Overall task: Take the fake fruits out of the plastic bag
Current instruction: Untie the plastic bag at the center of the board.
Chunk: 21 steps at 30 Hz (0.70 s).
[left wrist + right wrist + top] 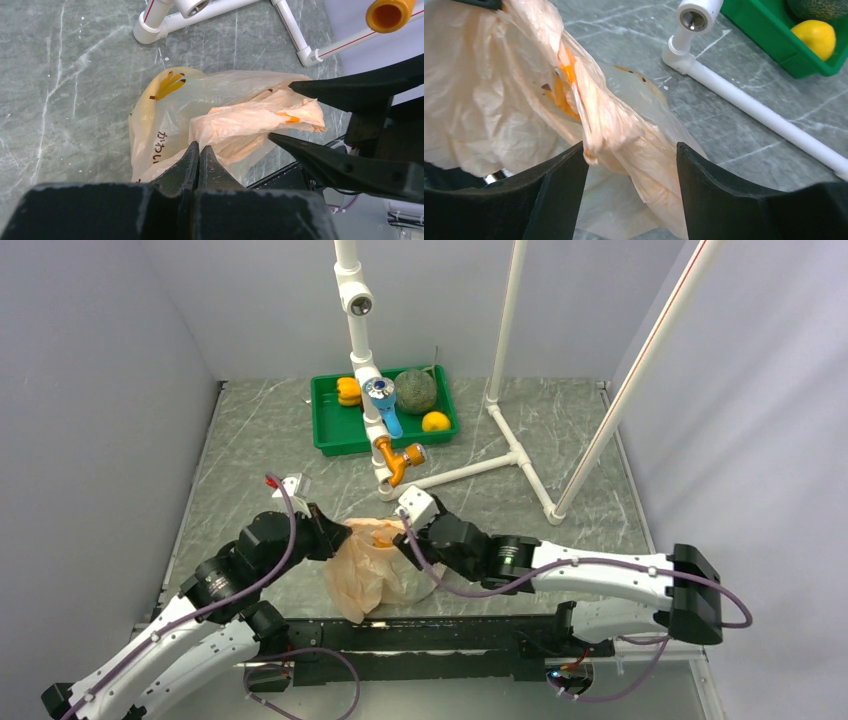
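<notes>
The peach-beige plastic bag with yellow banana prints hangs crumpled from my left gripper between my two arms. My left gripper is shut, its tips pinching a fold of the bag at the bag's left side. My right gripper is open, and a twisted strip of the bag hangs between its fingers, brushing the left one. Its black fingers also show in the left wrist view, either side of that strip. Something orange shows through the bag's film.
A green tray at the back holds a netted melon, a yellow-orange pepper and a yellow round fruit. A white pipe frame with a post carrying blue and orange taps stands just behind the bag. A black rail runs along the near edge.
</notes>
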{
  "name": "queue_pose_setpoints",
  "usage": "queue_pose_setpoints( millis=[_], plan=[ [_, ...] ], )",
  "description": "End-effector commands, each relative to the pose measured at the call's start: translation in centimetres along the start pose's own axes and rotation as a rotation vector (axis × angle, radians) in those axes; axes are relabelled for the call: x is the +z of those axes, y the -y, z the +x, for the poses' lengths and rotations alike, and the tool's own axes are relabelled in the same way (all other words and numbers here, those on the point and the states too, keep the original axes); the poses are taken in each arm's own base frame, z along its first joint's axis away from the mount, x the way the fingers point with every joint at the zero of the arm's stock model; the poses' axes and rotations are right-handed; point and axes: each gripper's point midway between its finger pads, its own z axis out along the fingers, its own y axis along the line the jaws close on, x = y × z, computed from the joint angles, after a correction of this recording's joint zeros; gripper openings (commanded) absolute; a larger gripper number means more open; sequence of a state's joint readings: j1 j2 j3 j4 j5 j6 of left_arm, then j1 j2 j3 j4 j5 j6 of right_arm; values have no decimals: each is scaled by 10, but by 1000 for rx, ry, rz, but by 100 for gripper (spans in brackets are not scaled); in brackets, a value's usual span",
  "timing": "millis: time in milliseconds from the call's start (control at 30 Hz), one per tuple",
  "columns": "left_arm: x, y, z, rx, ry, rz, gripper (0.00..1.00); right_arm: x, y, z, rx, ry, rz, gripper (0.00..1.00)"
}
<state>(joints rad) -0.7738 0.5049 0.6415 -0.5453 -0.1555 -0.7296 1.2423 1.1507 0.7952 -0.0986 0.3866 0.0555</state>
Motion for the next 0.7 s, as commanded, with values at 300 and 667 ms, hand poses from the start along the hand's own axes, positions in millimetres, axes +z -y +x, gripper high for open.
queue_pose_setpoints(
  millis=[300, 667],
  plan=[
    [7, -13, 12, -47, -65, -98, 0, -29, 52, -52, 184, 198, 357, 0],
    [10, -13, 3, -153, 57, -50, 0, -84, 55, -45, 787, 629, -274, 0]
  ],
)
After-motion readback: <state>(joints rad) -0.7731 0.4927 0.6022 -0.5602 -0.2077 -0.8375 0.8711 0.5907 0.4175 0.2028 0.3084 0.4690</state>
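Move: The right hand, fingers open, has the bunched near-right rim of the plastic bag about 2 cm ahead, 1 cm to its left and 1 cm below. The bag's full body hangs some 3 cm back, 3 cm left and 12 cm below that hand; the white pipe elbow stands roughly 15 cm ahead, 2 cm left and 15 cm down. From the left hand, already pinching the bag, that rim is about 8 cm right, level fore-and-aft and 3 cm lower. Right hand eases forward, pinches the bag's rim, pulls some 12 cm right and 7 up; left keeps its pinch. ##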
